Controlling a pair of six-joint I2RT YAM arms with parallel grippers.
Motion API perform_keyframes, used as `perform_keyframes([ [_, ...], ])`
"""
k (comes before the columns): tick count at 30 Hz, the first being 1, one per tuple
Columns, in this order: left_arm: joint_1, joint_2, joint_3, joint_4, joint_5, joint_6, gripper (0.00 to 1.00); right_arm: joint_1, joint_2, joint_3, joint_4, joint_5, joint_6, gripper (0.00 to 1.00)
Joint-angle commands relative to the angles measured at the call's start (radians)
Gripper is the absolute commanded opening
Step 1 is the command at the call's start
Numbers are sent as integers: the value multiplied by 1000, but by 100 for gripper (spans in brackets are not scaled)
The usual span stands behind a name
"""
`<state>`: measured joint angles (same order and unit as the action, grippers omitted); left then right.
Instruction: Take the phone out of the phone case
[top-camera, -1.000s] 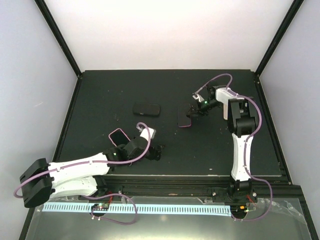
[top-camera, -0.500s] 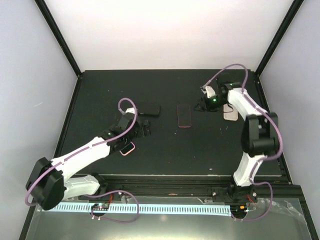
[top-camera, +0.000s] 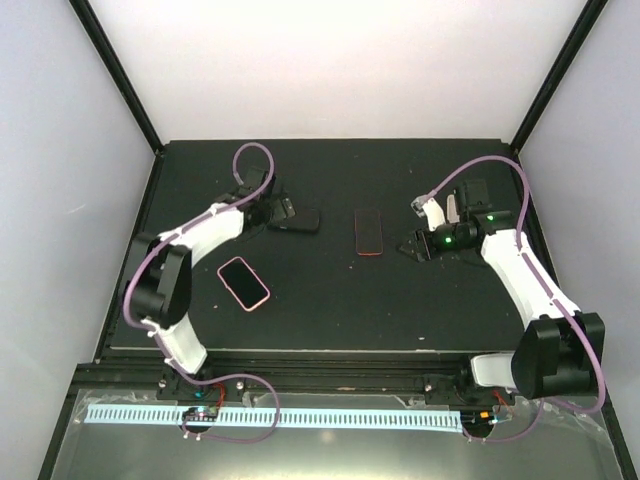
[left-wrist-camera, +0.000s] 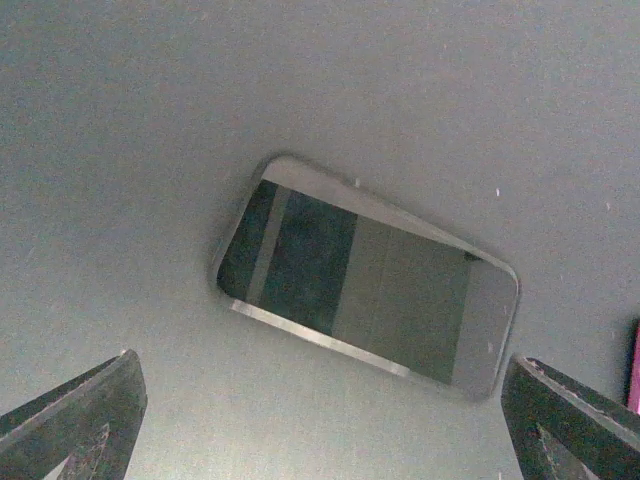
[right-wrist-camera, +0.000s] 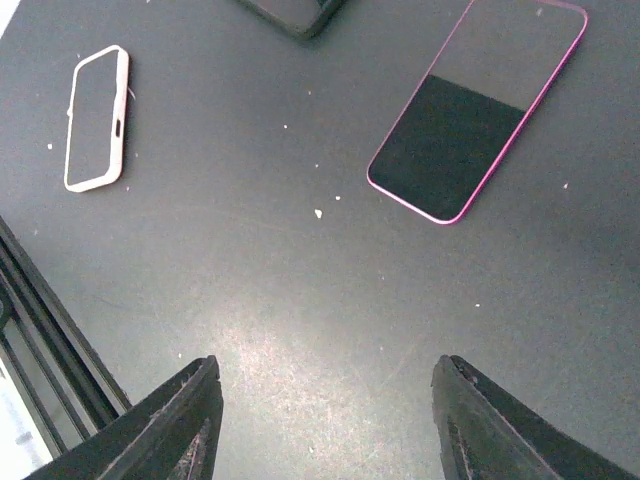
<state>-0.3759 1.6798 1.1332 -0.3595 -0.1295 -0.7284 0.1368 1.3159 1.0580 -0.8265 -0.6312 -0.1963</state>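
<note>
A dark phone (left-wrist-camera: 365, 300) with a reflective screen lies flat at the far left (top-camera: 294, 219); I cannot tell if its dark rim is a case. My left gripper (top-camera: 283, 212) hovers just over it, open wide, with its fingertips (left-wrist-camera: 75, 420) at the bottom corners of the left wrist view. A pink-edged phone (top-camera: 369, 231) lies screen up mid-table (right-wrist-camera: 478, 110). A phone in a pale pink case (top-camera: 244, 283) lies screen up near the front left (right-wrist-camera: 97, 118). My right gripper (top-camera: 414, 245) is right of the pink-edged phone, open (right-wrist-camera: 330, 420) over bare table.
The black table mat (top-camera: 350, 310) carries small white specks (right-wrist-camera: 318, 212). Its raised black frame runs along the near edge (right-wrist-camera: 50, 330) and the sides. White walls close in the back and both sides. A purple cable (top-camera: 250, 160) loops over each arm.
My left arm has swung from the front of the table up to the dark phone, leaving the pink case behind. My right gripper has pulled back right from the pink-edged phone.
</note>
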Motion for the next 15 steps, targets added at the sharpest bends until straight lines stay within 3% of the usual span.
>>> perform_keyframes([
  [1,66,157,179,-62,124,53,99,-1,-5,-8,37,-25,-53,59],
  [8,118,358,381,-77,169,68,99,-2,7,-15,29,-53,-70,59],
  [12,126,474,532,-88,211,161,99,-2,25,-3,8,-61,-81,59],
  [15,141,583,681,-152,318,199,96,-2,23,-1,4,-68,-84,59],
])
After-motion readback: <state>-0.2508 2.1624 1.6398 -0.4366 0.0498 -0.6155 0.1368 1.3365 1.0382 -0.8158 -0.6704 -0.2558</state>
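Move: The black cased phone lies under and in front of the left hand, some 6 cm ahead, 4 cm to its right and about 9 cm below. Also on the table, the red-rimmed phone is about 21 cm to the right of the black one and 4 cm nearer the base, and the pink phone some 12 cm to its left and 20 cm nearer. For the idle right hand the black phone is roughly 17 cm ahead, 29 cm left and 16 cm down. Heading for the ground just beyond the black cased phone, the left hand passes forward over it by about 11 cm and sinks some 5 cm on the way, down mostly before the last stretch. Fingers stay wide open, tilted forward and down with hardly any turn; nothing is touched as far as can be seen. ##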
